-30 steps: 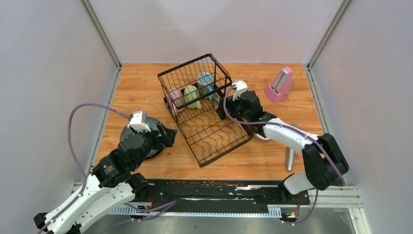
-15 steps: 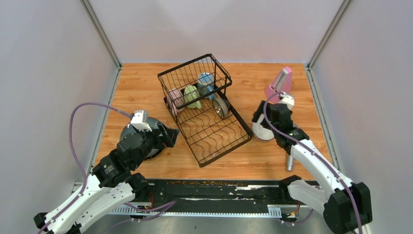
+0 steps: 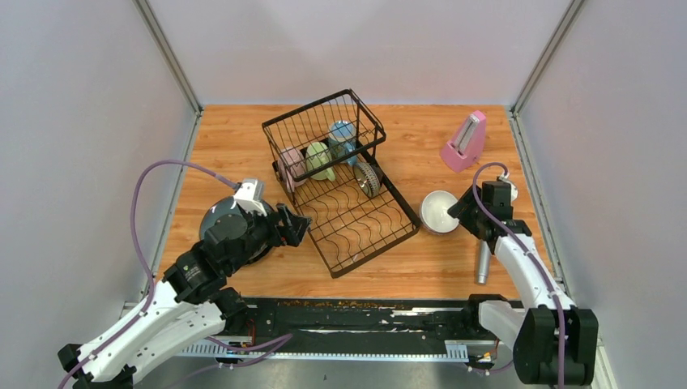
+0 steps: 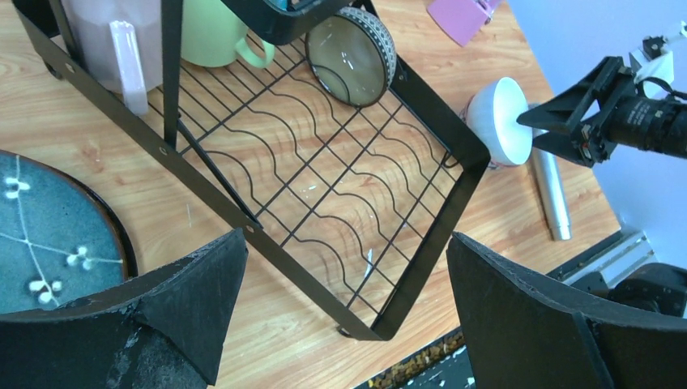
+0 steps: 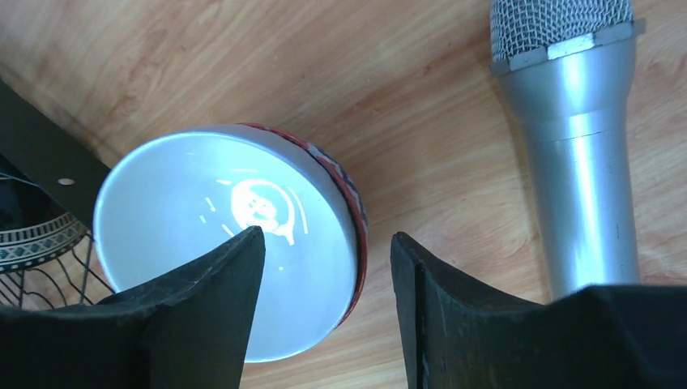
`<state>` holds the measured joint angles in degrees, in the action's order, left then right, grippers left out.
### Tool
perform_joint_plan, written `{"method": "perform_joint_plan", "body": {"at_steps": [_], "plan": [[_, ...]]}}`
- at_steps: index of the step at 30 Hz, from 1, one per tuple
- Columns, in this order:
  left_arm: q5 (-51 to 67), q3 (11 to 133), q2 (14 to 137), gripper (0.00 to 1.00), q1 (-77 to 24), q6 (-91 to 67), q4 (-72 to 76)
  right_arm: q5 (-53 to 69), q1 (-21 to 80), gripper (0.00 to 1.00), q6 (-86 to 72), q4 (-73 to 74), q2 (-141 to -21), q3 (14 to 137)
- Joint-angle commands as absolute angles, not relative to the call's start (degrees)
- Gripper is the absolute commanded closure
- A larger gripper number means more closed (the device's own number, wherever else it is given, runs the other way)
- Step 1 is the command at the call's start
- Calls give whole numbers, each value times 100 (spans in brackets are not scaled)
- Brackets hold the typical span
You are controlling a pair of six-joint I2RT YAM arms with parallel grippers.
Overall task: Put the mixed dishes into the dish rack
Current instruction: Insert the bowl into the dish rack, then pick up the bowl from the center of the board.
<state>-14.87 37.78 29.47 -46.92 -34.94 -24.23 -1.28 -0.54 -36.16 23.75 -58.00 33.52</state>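
The black wire dish rack holds a pink mug, a green mug and a blue mug in its basket. A dark patterned bowl stands on edge in the slots. Right of the rack, a white bowl with a red-blue patterned outside lies on the table. My right gripper is open astride its rim, one finger inside, one outside, with gaps showing. My left gripper hangs wide open over the rack's near corner. A dark speckled plate lies to its left.
A silver microphone lies just right of the white bowl, close to my right fingers. A pink metronome stands at the back right. Grey walls close in the table on three sides.
My right arm left the rack, where the dark patterned bowl now stands, swung right and came down on the white bowl with its jaws narrowing. My left gripper edged right toward the rack.
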Motion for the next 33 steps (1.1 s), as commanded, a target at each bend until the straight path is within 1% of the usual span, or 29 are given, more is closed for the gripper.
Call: {"method": "perform_joint_plan", "body": {"at_steps": [1,2,4,8,10,13,18,20,23,29,31,33], "plan": [[-1231,3937,3057,0,-4711,-3299,-2113,147,-134,42,-3454,2205,-6168,3473],[-1222,3937,3065,0,-4715,-3301,-2111,110,-132,44,-3419,2199,-6264,3498],[-1206,3933,3067,0,-4711,-3303,-2122,112,-135,51,-3308,2209,-6392,3575],[-1211,3922,3052,0,-4715,-3314,-2163,55,-132,56,-3150,2263,-6500,3700],[-1213,3917,3054,0,-4710,-3316,-2166,9,-125,56,-3092,2316,-6529,3746],[-1208,3915,3086,0,-4711,-3322,-2143,5,-125,64,-3044,2394,-6547,3836],[-1103,3952,3236,0,-4711,-3292,-2068,-357,-76,65,-2925,2486,-6593,3959],[-1049,3972,3302,0,-4711,-3282,-2055,-418,-75,67,-2844,2519,-6643,3993],[-1011,3958,3369,0,-4711,-3284,-2019,-308,-45,73,-2778,2524,-6708,4049],[-969,3958,3379,0,-4711,-3301,-2012,-243,-24,75,-2718,2530,-6829,4126],[-965,3955,3376,0,-4711,-3304,-2013,-261,-25,85,-2701,2527,-6808,4135],[-960,3960,3386,0,-4711,-3302,-2013,-280,-23,86,-2690,2545,-6767,4140]]}}
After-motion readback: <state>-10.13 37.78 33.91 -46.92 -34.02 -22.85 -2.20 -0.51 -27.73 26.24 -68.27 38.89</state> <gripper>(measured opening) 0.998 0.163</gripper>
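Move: The white bowl stands right beside the right hand, its middle about 5 cm to the left, 1 cm ahead and some 5 cm below, with its right rim already between the fingers. The microphone lies about 10 cm to this hand's right and 9 cm back; the patterned bowl sits in the dish rack, some 24 cm left and 9 cm ahead. From the left hand, the white bowl is roughly 37 cm right, 10 cm ahead and 20 cm lower. The right hand sinks about 2.5 cm over the white bowl's right rim, left finger inside and right finger outside, then rises about 1 cm as it eases about 1 cm forward and a little right, while the fingers close from over half open to nearly shut and pinch the rim. The wrist tips some 8 degrees further down and rolls slightly left side down, as the empty left hand, still wide open, drifts about 2 cm right and a bit down beside the rack. ##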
